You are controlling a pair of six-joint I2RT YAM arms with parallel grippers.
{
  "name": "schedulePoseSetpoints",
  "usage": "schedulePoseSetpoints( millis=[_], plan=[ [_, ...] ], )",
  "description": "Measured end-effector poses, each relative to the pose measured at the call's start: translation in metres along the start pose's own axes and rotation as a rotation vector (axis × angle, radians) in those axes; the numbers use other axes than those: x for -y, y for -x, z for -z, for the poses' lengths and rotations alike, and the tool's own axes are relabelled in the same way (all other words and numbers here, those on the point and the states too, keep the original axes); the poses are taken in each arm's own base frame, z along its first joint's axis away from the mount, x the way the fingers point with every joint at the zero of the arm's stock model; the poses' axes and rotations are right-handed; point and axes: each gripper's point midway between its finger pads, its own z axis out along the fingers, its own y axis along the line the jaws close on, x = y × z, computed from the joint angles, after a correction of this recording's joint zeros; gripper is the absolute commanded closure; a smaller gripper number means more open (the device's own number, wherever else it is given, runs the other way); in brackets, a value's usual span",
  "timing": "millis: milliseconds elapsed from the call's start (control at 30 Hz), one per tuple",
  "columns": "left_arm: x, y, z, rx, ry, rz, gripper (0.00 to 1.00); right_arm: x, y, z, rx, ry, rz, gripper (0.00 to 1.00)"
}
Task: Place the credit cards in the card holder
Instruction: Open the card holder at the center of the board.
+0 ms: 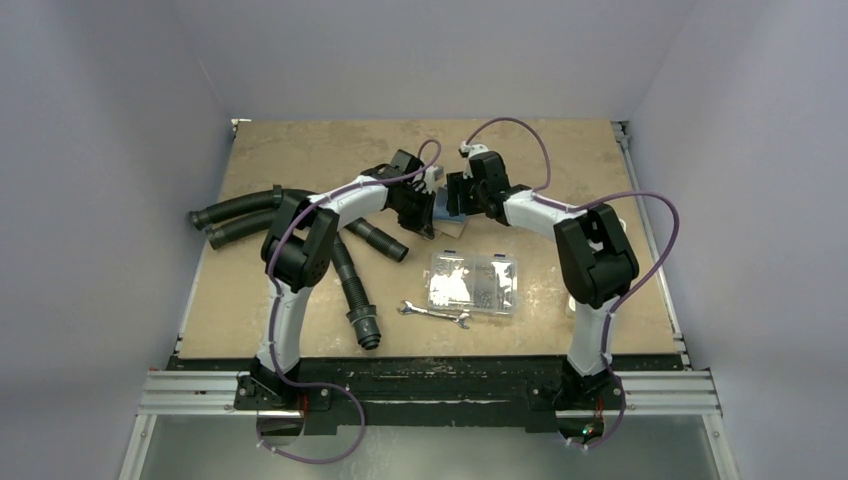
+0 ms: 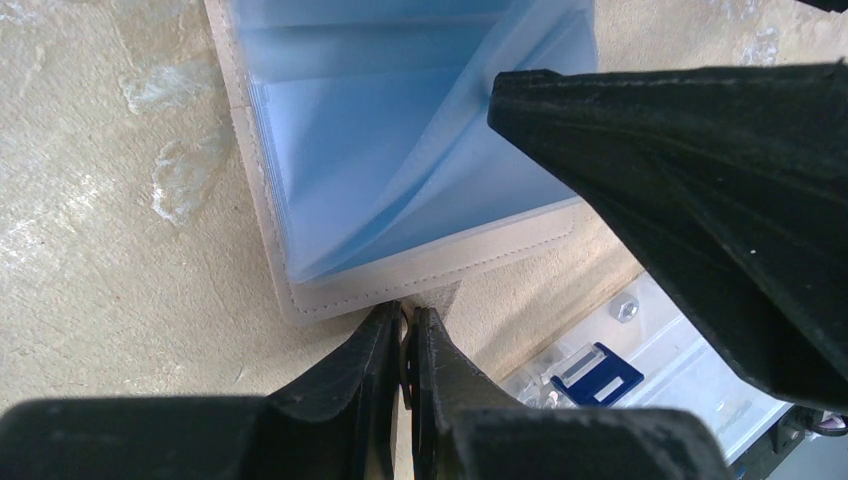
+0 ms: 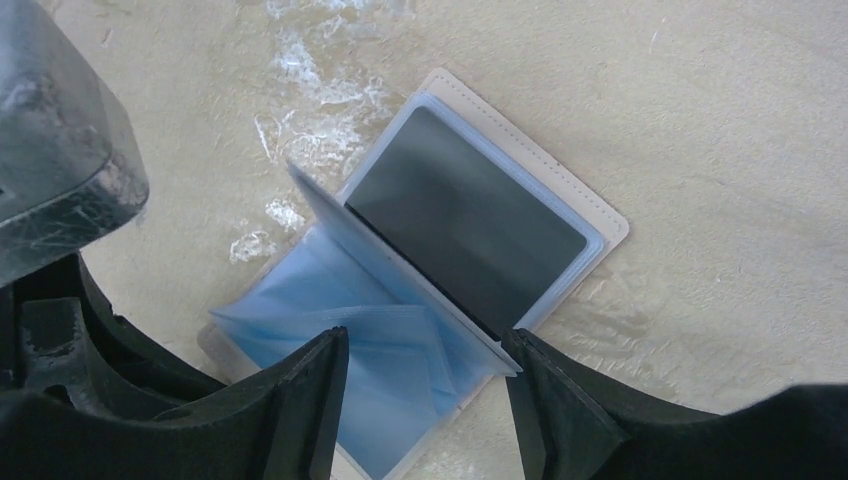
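The card holder (image 3: 600,225) lies open on the table, tan stitched border outside, light-blue translucent leaves (image 3: 400,370) fanned up inside. One leaf shows a dark rectangle (image 3: 465,235). I cannot tell the credit cards apart from the holder's blue pockets. My right gripper (image 3: 425,340) is open just above the holder, its fingers on either side of the raised blue leaves. My left gripper (image 2: 408,312) is shut, its tips against the holder's tan edge (image 2: 330,300). From above, both grippers (image 1: 432,205) (image 1: 458,200) meet over the holder (image 1: 448,212).
A clear plastic compartment box (image 1: 472,282) sits nearer the arms, also at the left wrist view's lower right as box (image 2: 640,360). A wrench (image 1: 435,314) lies in front of it. Black corrugated hoses (image 1: 250,215) sprawl at the left.
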Motion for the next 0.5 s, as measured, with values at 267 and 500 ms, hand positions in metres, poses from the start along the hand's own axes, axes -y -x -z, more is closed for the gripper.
schedulePoseSetpoints(
  millis=[267, 500],
  plan=[
    [0.0, 0.0, 0.0, -0.002, -0.005, 0.003, 1.0, 0.009, 0.013, -0.003, 0.021, -0.017, -0.047, 0.17],
    [0.0, 0.0, 0.0, -0.005, -0.006, 0.004, 1.0, 0.019, 0.03, -0.013, 0.018, -0.018, -0.086, 0.14]
  ],
)
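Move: The open card holder lies almost under the right hand, its middle about 1 cm back and 5 cm down; its half-turned clear page stands up to the fingertips, roughly 1 cm left and 3 cm below the hand point. From that hand the clear parts case is some 15 cm back and 4 cm right, the hose end 8 cm back and 11 cm left. The closed left hand is at the holder's near edge, the holder's middle about 6 cm ahead, 4 cm right and 1 cm down. The right hand, its fingers already apart with the standing page against one tip, sweeps the page over towards the far half of the holder, going forward about 3.5 cm and rising and drifting right about 1 cm each as the fingers spread wider and come free of the page. The left hand stays still with its closed tips at the holder's near edge, and the right wrist turns only slightly, some 5 degrees. ##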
